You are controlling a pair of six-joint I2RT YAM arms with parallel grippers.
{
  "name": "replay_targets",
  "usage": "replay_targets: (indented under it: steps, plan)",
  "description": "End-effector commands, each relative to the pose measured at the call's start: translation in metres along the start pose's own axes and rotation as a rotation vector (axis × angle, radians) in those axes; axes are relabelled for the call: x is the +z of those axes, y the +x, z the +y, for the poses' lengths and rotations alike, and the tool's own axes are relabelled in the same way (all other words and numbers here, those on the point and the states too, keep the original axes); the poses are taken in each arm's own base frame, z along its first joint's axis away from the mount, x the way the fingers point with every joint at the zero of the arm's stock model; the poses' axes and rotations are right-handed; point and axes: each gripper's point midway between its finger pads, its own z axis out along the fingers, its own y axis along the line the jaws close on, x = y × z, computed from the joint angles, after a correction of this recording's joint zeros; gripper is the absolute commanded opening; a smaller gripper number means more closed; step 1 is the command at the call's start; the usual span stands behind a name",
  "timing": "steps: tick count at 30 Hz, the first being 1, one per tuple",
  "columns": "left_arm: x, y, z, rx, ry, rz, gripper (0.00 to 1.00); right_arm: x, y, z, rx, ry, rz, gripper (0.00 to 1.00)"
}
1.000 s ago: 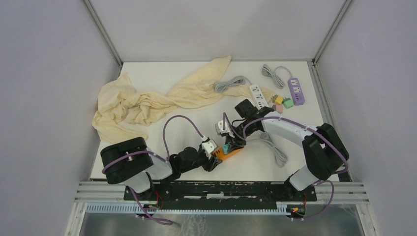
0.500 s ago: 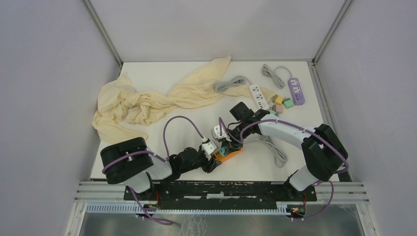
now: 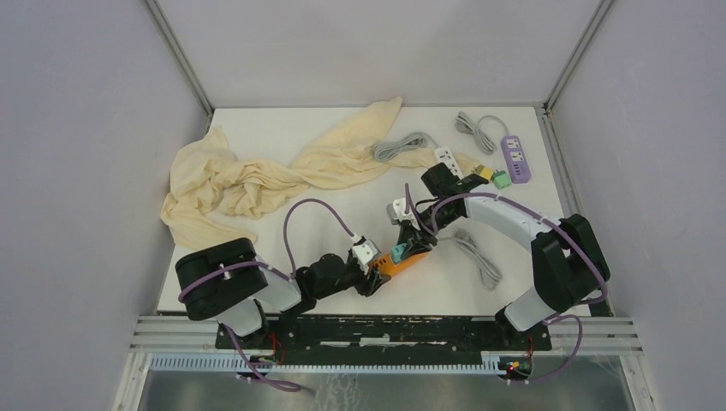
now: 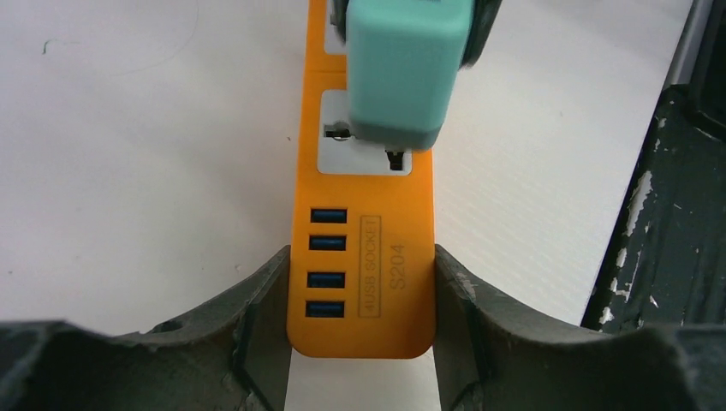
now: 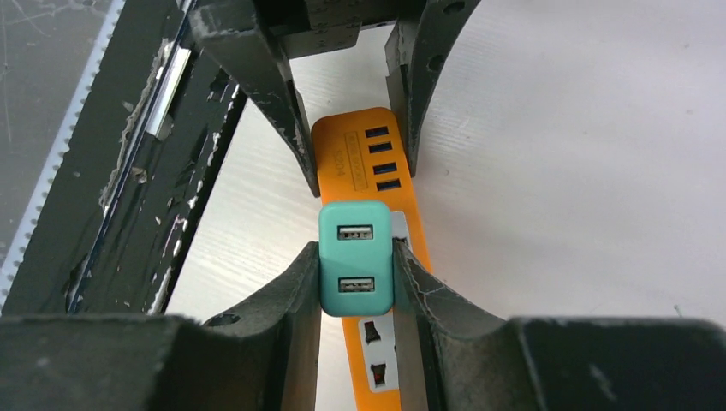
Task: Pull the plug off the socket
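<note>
The socket, an orange power strip [image 3: 413, 259], lies on the white table near the front edge. My left gripper [image 4: 361, 317] is shut on its USB end, with a finger [image 4: 257, 325] pressed on each side. The teal plug [image 5: 355, 257], a cube with two USB ports, is clamped between the fingers of my right gripper [image 5: 355, 287]. In the left wrist view the plug [image 4: 402, 68] hangs over a white outlet of the socket [image 4: 364, 257]. That outlet's holes show beside it, and its pins are hidden.
A crumpled yellow cloth [image 3: 248, 184] covers the back left. Behind the arms are a white power strip [image 3: 445, 157], a purple power strip [image 3: 516, 158], a coiled grey cable [image 3: 402, 147] and small coloured plugs [image 3: 501, 178]. Another grey cable [image 3: 478, 253] lies right of the socket. The metal rail [image 3: 385, 330] borders the front.
My right gripper has moved right and toward the back with the teal plug in it. The left gripper has stayed on the orange socket's end.
</note>
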Motion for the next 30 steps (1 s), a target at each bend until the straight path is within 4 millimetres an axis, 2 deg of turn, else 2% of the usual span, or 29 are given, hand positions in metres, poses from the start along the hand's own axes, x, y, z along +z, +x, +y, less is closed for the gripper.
replay_targets:
  steps: [1,4,8,10,12,13,16,19,21,23,25,30]
  plan:
    - [-0.006,0.022,0.010,-0.052,-0.059,0.073,0.03,-0.028,-0.035,0.018,-0.122,-0.063,-0.106,0.01]
    - [-0.006,0.022,0.010,-0.052,-0.056,0.078,0.03,-0.028,-0.032,0.014,-0.102,-0.054,-0.084,0.01]
    - [-0.006,0.021,0.009,-0.050,-0.053,0.079,0.03,-0.028,-0.027,-0.003,-0.056,0.032,-0.055,0.01]
    - [-0.005,0.020,0.009,-0.048,-0.054,0.083,0.03,-0.034,-0.028,-0.016,-0.008,0.096,-0.036,0.01]
    - [-0.005,0.018,0.011,-0.055,-0.065,0.087,0.04,-0.050,-0.029,-0.033,0.067,0.181,-0.024,0.01]
    - [-0.005,0.017,0.011,-0.066,-0.074,0.092,0.09,-0.061,-0.027,-0.042,0.092,0.229,-0.015,0.02]
    - [-0.007,0.010,0.017,-0.112,-0.122,0.089,0.45,-0.106,-0.009,-0.068,0.199,0.427,0.021,0.03]
    - [-0.014,-0.007,0.022,-0.169,-0.164,0.051,0.78,-0.169,0.021,-0.094,0.388,0.685,0.010,0.07]
    - [-0.020,-0.018,0.025,-0.197,-0.189,0.024,0.91,-0.207,0.046,-0.103,0.509,0.819,0.004,0.08]
    - [-0.028,-0.037,0.027,-0.216,-0.205,-0.026,1.00,-0.244,0.077,-0.106,0.639,0.943,-0.015,0.09]
    - [-0.035,-0.051,0.027,-0.228,-0.201,-0.058,0.99,-0.270,0.104,-0.109,0.780,1.067,-0.044,0.12]
    - [-0.053,-0.077,0.026,-0.297,-0.190,-0.107,0.99,-0.302,0.162,-0.115,1.027,1.289,-0.017,0.19]
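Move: The teal plug is already in the right hand, seemingly just clear of the orange socket, whose middle lies about 7 cm below. The pile it goes to is about 8 cm lower: the pink plug about 24 cm ahead and 24 to the right, the yellow plug 28 ahead and 25 right, the green plug 26 ahead and 30 right. The left fingers grip the orange socket's USB end; its middle is about 4 cm ahead and 6 to the right, roughly level. Up by about 2 cm, a short halt, then a fast sweep forward and right of some 30 cm: the right hand, fingers still shut on the teal plug, carries it from the orange socket towards the plug pile, turning nearly 80 degrees clockwise. The left hand sinks a little with the socket end and holds it, then opens wide and rises about 8 cm clear, drifting left. ##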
